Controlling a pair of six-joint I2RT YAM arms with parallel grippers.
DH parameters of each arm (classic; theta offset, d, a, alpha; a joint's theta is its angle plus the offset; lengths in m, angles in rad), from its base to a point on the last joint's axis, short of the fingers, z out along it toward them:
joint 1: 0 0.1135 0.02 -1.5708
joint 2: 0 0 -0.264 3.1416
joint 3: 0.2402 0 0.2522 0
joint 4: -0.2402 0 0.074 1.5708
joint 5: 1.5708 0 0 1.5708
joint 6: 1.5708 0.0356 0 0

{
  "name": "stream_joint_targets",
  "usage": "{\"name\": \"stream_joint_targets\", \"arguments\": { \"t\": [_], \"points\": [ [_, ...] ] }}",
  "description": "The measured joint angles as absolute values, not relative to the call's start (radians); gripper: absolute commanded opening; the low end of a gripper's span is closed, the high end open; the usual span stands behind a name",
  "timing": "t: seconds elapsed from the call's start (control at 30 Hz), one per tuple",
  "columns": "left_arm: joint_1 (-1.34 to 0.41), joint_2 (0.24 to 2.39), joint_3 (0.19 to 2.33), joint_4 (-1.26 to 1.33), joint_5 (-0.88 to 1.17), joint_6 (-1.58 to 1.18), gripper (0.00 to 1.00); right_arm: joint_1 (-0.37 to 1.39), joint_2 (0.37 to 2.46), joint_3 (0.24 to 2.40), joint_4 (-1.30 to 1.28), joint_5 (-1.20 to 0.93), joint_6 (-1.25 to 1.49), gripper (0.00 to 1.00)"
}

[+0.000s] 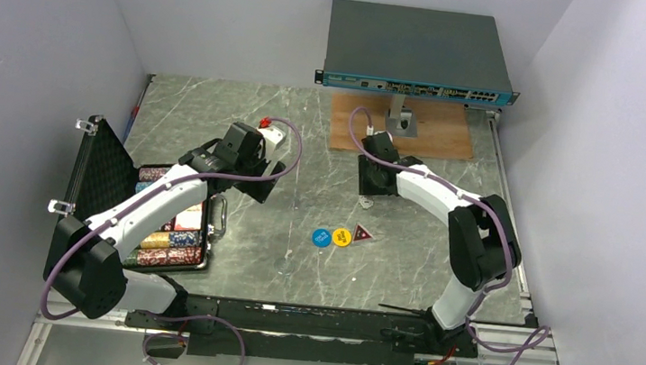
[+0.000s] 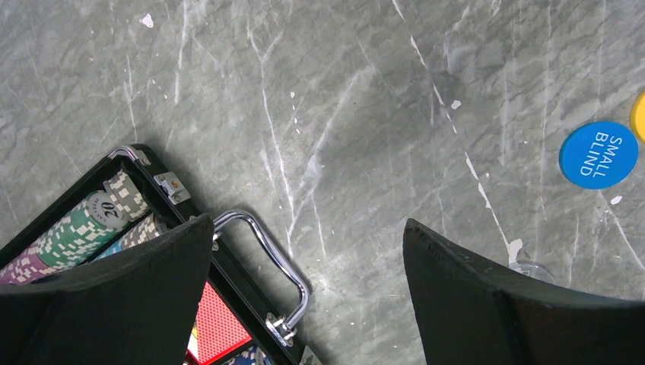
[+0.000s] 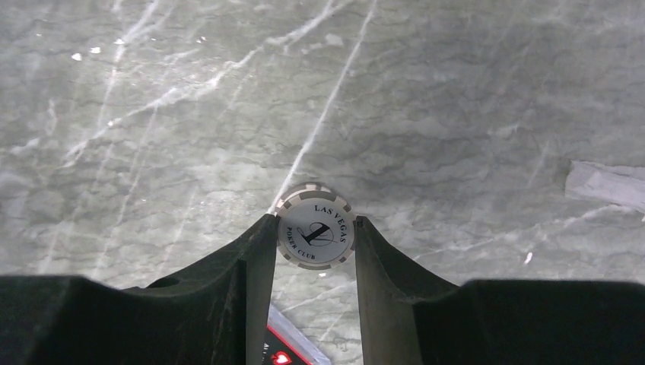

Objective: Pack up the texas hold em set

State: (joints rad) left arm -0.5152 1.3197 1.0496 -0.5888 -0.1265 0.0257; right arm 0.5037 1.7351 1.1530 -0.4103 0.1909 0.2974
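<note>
The black briefcase [image 1: 95, 178] lies open at the table's left, its foam lid raised, with rows of coloured chips [image 1: 170, 241] inside. In the left wrist view its silver handle [image 2: 268, 257], chip rows [image 2: 80, 228] and a red card box [image 2: 217, 327] show. My left gripper [image 2: 308, 224] hangs open over bare table right of the handle. My right gripper [image 3: 314, 228] is shut on a white "Las Vegas Poker Club" chip [image 3: 314, 226], held by its edges above the table. A blue disc [image 1: 321, 237], a yellow disc [image 1: 342, 236] and a red triangular token [image 1: 361, 233] lie mid-table.
A big grey network switch [image 1: 419, 52] stands at the back on a stand over a wooden board [image 1: 433, 132]. White walls close in left, right and behind. A pale flat strip [image 3: 605, 186] lies on the table right of the held chip.
</note>
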Motion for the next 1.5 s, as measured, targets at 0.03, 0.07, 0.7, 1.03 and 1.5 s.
{"name": "stream_joint_targets", "arguments": {
  "t": [0.03, 0.07, 0.7, 1.03, 1.5],
  "points": [
    [-0.515, 1.32, 1.05, -0.589, -0.126, 0.026, 0.95, 0.496, 1.736, 1.149, -0.411, 0.194, 0.298, 0.3],
    [-0.515, 1.32, 1.05, -0.589, -0.126, 0.026, 0.95, 0.492, 1.736, 1.146, -0.414, 0.197, 0.298, 0.3],
    [-0.521, 1.32, 1.05, -0.589, -0.129, 0.026, 0.95, 0.494, 1.803, 1.143, -0.416, 0.187, 0.296, 0.38],
    [-0.525, 1.32, 1.05, -0.59, -0.129, 0.026, 0.95, 0.498, 1.805, 1.143, -0.414, 0.177, 0.296, 0.61],
    [-0.53, 1.32, 1.05, -0.593, -0.13, 0.026, 0.96, 0.488, 1.826, 1.161, -0.457, 0.168, 0.299, 0.67]
  ]
}}
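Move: Still pinched in the right fingers are white chips, apparently two stacked; the lone white chip they are bound for lies about 5 cm below that hand, 1 cm back and 1 cm right. From the right hand, the red triangle is some 10 cm back and 1 cm right, the yellow button 12 cm back and 4 cm left, the blue button 12 cm back and 10 cm left. From the idle left hand, the lone chip is about 28 cm right, 5 cm ahead and 14 cm down. Lowering the held white chips by some 3 cm after a last nudge of about 1 cm right, the right hand sets them over the lone chip, easing back about 1 cm and tipping its fingers slightly further down. It pauses there, then opens to let go on both sides and stays low around the stack. ##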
